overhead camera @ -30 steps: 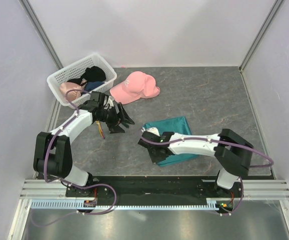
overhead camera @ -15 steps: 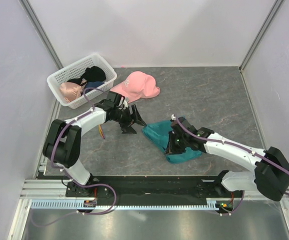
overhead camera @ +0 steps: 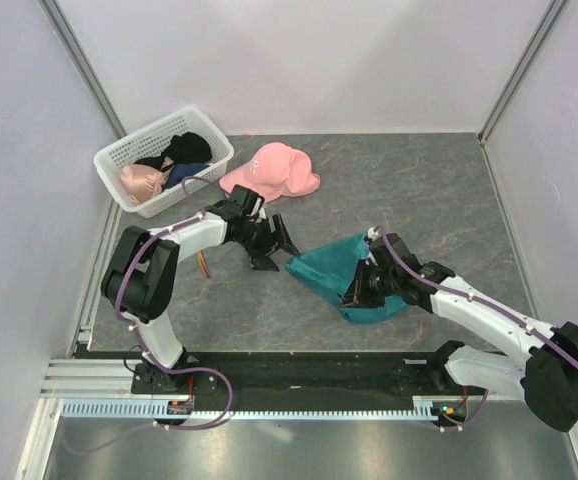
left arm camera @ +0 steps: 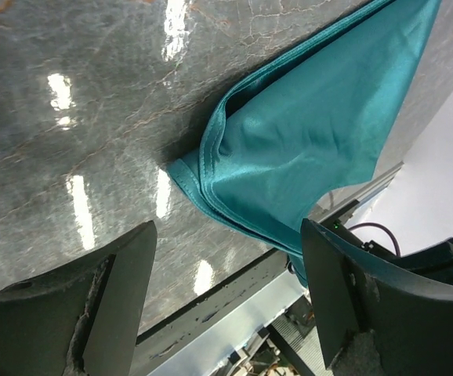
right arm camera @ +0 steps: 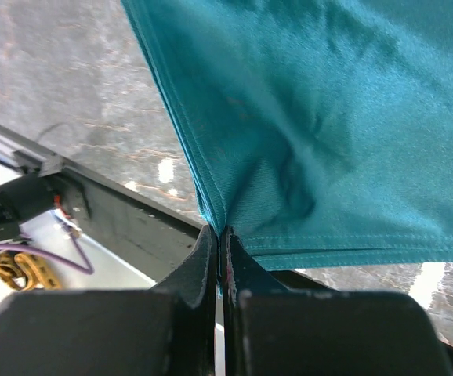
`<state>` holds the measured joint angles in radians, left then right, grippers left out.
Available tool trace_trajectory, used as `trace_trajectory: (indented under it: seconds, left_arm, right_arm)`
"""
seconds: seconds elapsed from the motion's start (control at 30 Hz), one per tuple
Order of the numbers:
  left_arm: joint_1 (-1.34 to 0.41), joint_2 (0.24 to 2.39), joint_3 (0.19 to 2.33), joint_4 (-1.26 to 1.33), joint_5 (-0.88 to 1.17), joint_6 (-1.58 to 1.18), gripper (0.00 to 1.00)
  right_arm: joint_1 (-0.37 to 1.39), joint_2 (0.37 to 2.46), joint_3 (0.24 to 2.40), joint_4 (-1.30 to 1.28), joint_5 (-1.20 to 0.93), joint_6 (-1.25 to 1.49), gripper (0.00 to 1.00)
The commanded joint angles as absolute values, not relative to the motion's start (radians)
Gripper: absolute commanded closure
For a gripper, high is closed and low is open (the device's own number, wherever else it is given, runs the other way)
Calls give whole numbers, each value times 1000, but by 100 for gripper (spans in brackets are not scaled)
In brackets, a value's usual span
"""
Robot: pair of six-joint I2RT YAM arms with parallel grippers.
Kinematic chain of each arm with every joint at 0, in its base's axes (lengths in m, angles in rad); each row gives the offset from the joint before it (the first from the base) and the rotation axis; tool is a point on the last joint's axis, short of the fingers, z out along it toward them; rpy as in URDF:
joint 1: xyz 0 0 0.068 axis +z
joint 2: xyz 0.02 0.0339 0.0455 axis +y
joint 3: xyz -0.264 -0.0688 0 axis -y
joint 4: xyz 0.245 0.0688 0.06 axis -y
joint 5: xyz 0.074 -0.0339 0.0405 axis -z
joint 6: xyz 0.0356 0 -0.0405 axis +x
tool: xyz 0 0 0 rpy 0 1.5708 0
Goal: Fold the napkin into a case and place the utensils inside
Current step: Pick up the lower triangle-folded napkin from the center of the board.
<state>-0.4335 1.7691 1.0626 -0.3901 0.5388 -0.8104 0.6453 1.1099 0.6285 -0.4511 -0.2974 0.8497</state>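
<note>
The teal-green napkin lies loosely folded on the table's near middle. My right gripper is shut on one corner of it and holds that corner raised over the cloth; in the right wrist view the cloth fans out from the closed tips. Just left of the napkin's left corner, my left gripper stands open and holds nothing. In the left wrist view its fingers frame the layered edge of the napkin. One thin orange-and-purple utensil lies beside the left arm.
A white basket with dark and pink items stands at the back left. A pink cap lies to its right, just behind the left gripper. The table's near edge with the black rail runs close in front of the napkin.
My right gripper has lifted the napkin corner and carried it a little to the right. My left gripper has moved right, up to the napkin's left corner, still open.
</note>
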Motion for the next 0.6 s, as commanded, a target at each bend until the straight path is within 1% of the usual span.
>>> trace_trajectory:
  seconds: [0.0, 0.03, 0.23, 0.3, 0.37, 0.4, 0.47, 0.5, 0.57]
  left_arm:
    - [-462, 1821, 1104, -371, 509, -856, 20]
    - [-474, 1827, 1109, -371, 500, -857, 23]
    - [-499, 1859, 1126, -371, 436, -868, 27]
    - [-500, 1868, 1141, -371, 422, -862, 31]
    - [-502, 1887, 1150, -370, 405, -853, 33]
    - [-502, 1897, 1166, -370, 405, -848, 39]
    - [-502, 1919, 1181, -370, 402, -838, 44]
    - [-502, 1924, 1190, -371, 399, -831, 48]
    - [-502, 1936, 1200, -379, 376, -813, 53]
  right_arm:
    - [614, 1069, 634, -411, -353, 868, 100]
    - [609, 1066, 635, -411, -362, 871, 100]
    - [597, 1063, 652, -410, -379, 868, 100]
    - [597, 1063, 650, -410, -380, 865, 100]
    - [597, 1063, 647, -408, -382, 862, 100]
    - [597, 1063, 643, -408, -383, 858, 100]
    - [597, 1062, 638, -408, -390, 851, 100]
    - [597, 1060, 635, -408, -390, 844, 100]
    - [597, 1057, 632, -413, -393, 833, 100]
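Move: The napkin's left corner, which the open left hand goes for, lies about 2 cm to its right, 1 cm ahead and some 4 cm below. From that hand, the pink cap sits about 19 cm ahead and 4 cm left, and the coloured sticks roughly 18 cm left and 1 cm ahead. From the right hand, already holding the napkin's near corner, the left corner lies about 7 cm ahead, 12 cm left and 7 cm below. The right fingers keep their pinch on the napkin's near corner, easing it up some 1.5 cm. Meanwhile the left hand sinks about 3.5 cm towards the left corner, drifting some 2 cm right and slightly back, then swings forward about 2 cm as its fingers close from wide to half open around that corner; whether they touch it can't be seen. ##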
